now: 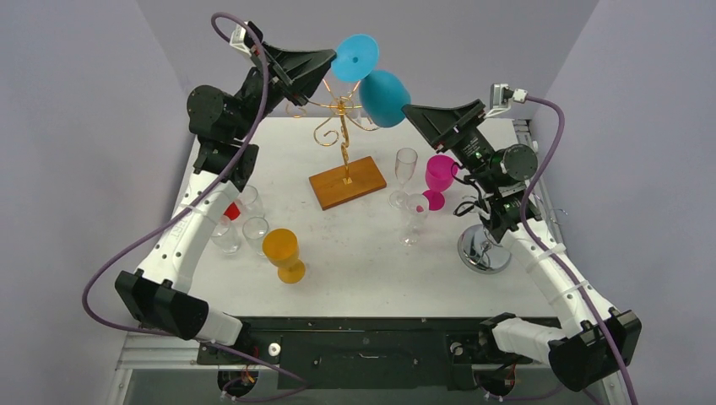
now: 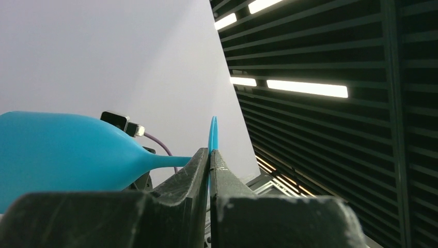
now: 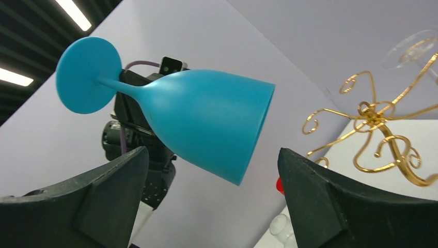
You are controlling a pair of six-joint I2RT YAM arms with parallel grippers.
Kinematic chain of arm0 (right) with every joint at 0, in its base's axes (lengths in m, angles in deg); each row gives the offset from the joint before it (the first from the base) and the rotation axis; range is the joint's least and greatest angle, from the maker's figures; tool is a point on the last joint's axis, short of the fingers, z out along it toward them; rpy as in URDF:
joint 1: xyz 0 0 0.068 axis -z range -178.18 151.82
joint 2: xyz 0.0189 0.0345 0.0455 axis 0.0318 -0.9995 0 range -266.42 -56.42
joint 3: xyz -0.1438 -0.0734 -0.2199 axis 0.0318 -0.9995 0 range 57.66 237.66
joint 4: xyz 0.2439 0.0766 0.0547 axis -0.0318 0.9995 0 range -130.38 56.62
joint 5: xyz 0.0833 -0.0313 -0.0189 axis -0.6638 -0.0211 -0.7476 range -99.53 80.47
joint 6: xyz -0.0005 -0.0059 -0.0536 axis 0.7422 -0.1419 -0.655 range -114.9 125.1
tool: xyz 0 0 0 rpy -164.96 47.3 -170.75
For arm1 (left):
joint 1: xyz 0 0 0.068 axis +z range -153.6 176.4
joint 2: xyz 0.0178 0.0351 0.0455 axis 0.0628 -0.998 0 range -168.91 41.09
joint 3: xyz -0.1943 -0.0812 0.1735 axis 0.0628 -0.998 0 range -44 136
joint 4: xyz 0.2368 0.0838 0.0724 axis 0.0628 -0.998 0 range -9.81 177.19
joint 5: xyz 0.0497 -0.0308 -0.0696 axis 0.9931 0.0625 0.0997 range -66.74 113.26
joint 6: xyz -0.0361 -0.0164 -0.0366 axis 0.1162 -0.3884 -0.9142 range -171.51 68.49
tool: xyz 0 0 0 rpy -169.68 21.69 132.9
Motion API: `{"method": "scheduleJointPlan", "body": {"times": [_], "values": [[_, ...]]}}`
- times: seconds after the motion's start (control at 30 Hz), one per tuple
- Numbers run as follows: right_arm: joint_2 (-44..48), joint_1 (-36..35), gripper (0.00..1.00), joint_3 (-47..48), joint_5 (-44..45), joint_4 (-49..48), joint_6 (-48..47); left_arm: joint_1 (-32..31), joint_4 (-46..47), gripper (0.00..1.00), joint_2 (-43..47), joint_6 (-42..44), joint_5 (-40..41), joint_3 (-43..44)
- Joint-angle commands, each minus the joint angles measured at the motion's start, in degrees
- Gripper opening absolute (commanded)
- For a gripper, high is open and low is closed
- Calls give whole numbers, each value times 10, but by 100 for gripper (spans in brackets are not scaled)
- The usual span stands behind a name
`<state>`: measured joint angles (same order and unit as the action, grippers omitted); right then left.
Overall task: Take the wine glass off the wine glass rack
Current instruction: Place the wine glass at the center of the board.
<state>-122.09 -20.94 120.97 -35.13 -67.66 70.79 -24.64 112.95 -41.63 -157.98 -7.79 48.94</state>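
A blue wine glass (image 1: pixel 384 97) hangs tilted in the air above the table, its foot disc (image 1: pixel 355 57) up and to the left. My left gripper (image 1: pixel 325 61) is shut on the edge of that foot; in the left wrist view the thin blue disc (image 2: pixel 212 132) sticks out between the pressed fingertips (image 2: pixel 210 152). The gold wire wine glass rack (image 1: pixel 342 126) stands on its brown wooden base (image 1: pixel 346 181) just below. In the right wrist view the glass (image 3: pixel 206 119) is apart from the rack's curled arms (image 3: pixel 382 129). My right gripper (image 3: pixel 212 151) is open just under the bowl's rim (image 1: pixel 409 111).
An orange goblet (image 1: pixel 283 253) stands front centre. A magenta glass (image 1: pixel 437 177) and two clear glasses (image 1: pixel 407 173) (image 1: pixel 415 215) stand right of the rack. Clear glasses (image 1: pixel 253 229) and a red item (image 1: pixel 232 211) sit under the left arm. A chrome round base (image 1: pixel 484 251) is at the right.
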Motion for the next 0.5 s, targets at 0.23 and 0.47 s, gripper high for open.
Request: {"method": "scheduleJointPlan", "body": {"times": [0.23, 0.47], "values": [[-31, 4, 83, 9, -56, -228, 127, -25, 105, 0, -21, -56, 9, 37], [-39, 4, 62, 9, -55, -302, 182, -30, 132, 0, -21, -72, 5, 25]]}}
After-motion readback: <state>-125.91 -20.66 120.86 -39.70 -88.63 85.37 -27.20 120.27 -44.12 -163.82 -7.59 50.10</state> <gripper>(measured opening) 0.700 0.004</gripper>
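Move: The blue wine glass is in my left hand, pinched by the stem close to its foot; its bowl's middle lies about 6 cm right of that hand and 7 below, roughly level fore-and-aft. From my open right hand the bowl is some 4 cm left, 3 ahead and 5 above. The gold rack's hub lies about 16 cm ahead, 11 left and 8 below my right hand; a clear flute stands 11 ahead and well below. I bring my right hand up about 5 cm and back 3 under the bowl of the wine glass, rolling and swinging it counter-clockwise some 15 degrees, and start closing its fingers around the bowl, still far from shut. My left hand keeps its pinch on the stem and eases about 2 cm up, back and to the right, turning slightly. ##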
